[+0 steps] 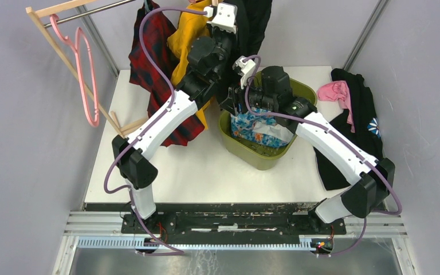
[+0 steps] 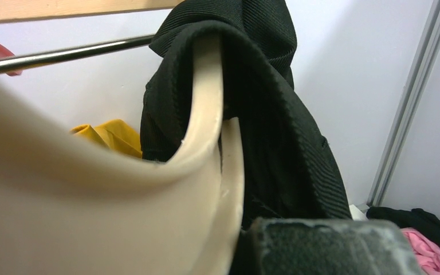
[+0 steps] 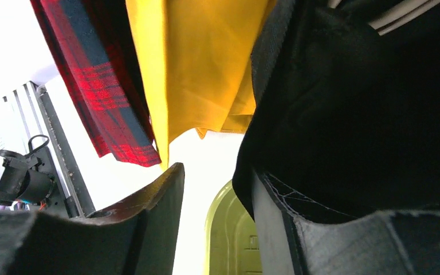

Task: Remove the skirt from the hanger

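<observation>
The black skirt point(image 1: 256, 23) hangs over a cream hanger point(image 2: 206, 114) at the back of the rack, and its ribbed cloth point(image 2: 281, 120) wraps the hanger's arm. My left gripper point(image 1: 222, 16) is raised to the rail and shut on the hanger, with one dark finger point(image 2: 326, 246) showing beside it. My right gripper point(image 3: 217, 175) is open below the skirt. The skirt's hem point(image 3: 349, 114) lies against its right finger, and nothing sits between the fingers. In the top view the right gripper point(image 1: 233, 94) is over the basket's far rim.
A green basket point(image 1: 253, 156) holding floral cloth point(image 1: 258, 129) stands mid-table. A red plaid garment point(image 1: 149, 63) and a yellow one point(image 1: 188, 34) hang left of the skirt. A pink hanger point(image 1: 86, 74) dangles at the far left. Black and pink clothes point(image 1: 355, 114) lie at the right.
</observation>
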Tool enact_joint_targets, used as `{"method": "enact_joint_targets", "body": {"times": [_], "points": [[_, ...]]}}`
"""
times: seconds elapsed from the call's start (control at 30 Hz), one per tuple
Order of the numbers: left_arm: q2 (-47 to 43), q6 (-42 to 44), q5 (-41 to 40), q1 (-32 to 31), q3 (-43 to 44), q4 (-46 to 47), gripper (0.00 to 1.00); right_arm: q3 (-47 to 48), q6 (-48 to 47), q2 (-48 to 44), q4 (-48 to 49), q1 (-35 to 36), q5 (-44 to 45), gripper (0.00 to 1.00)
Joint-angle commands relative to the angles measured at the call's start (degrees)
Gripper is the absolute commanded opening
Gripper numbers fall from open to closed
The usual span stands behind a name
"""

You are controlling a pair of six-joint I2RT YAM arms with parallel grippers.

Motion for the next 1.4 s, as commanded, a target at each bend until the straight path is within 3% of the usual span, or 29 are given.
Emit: {"method": "enact_joint_targets", "body": {"times": [0.0, 0.17, 0.3, 0.53, 0.77, 0.97, 1.23, 1.37], "points": [[-4.63, -3.51, 0.50, -0.14, 2.89, 4.43, 0.03, -0.59, 0.09, -0.59, 3.99, 0.40, 4.57, 0.47], [-5.87, -4.05, 0.31, -0.08, 2.22, 4.73, 0.03, -0.61, 1.81, 0.38, 5.17, 0.38, 3.76, 0.15], [-6.51, -4.55, -0.05, 0.03, -0.20, 6.98, 0.03, -1.25, 8.35, 2.38, 11.16, 1.11, -0.93, 0.01], [-7.55, -10.34, -0.42, 1.13, -2.15, 7.85, 0.03, -2.58, 11.40, 5.73, 16.29, 3.51, -0.53, 0.01], [-11.32, -13.91, -0.42, 1.14, -0.24, 1.37, 0.03, -5.44, 6.96, 5.46, 14.32, 3.33, 7.16, 0.01], [-15.52, -16.93, -0.91, 1.13, 4.36, -9.91, 0.03, -10.91, 3.35, 5.45, 14.85, 1.91, 13.26, 0.01], [-25.06, -21.30, -1.86, 1.11, -1.78, -20.46, 0.03, -6.46, 1.48, 8.55, 15.23, -4.48, 14.77, 0.01], [-30.71, -18.58, -3.60, 1.14, -9.93, -21.90, 0.03, -1.77, -0.91, 8.49, 10.97, -5.66, 12.91, 0.01]]}}
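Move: The skirt's hanging edge is about 3 cm ahead of the right hand's open fingers, 2 cm to their left and at their height. From this hand the yellow garment hangs some 15 cm ahead, 12 cm left and 8 cm higher, and the green basket sits about 16 cm right, 5 cm ahead and 25 cm below. The left hand already grips the hanger; the skirt's waist draped over the hanger lies about 8 cm ahead, 3 cm right and 6 cm up. Leftward by 4–5 cm goes the right hand once its fingers have shut on the skirt's edge; keeping its pinch, it then swings forward some 9 cm and back to the right, dipping on the way. The left hand keeps hold of the hanger, lingers, then draws back about 9 cm and left 8 cm, away from the right hand, tilting down some 15 degrees. ##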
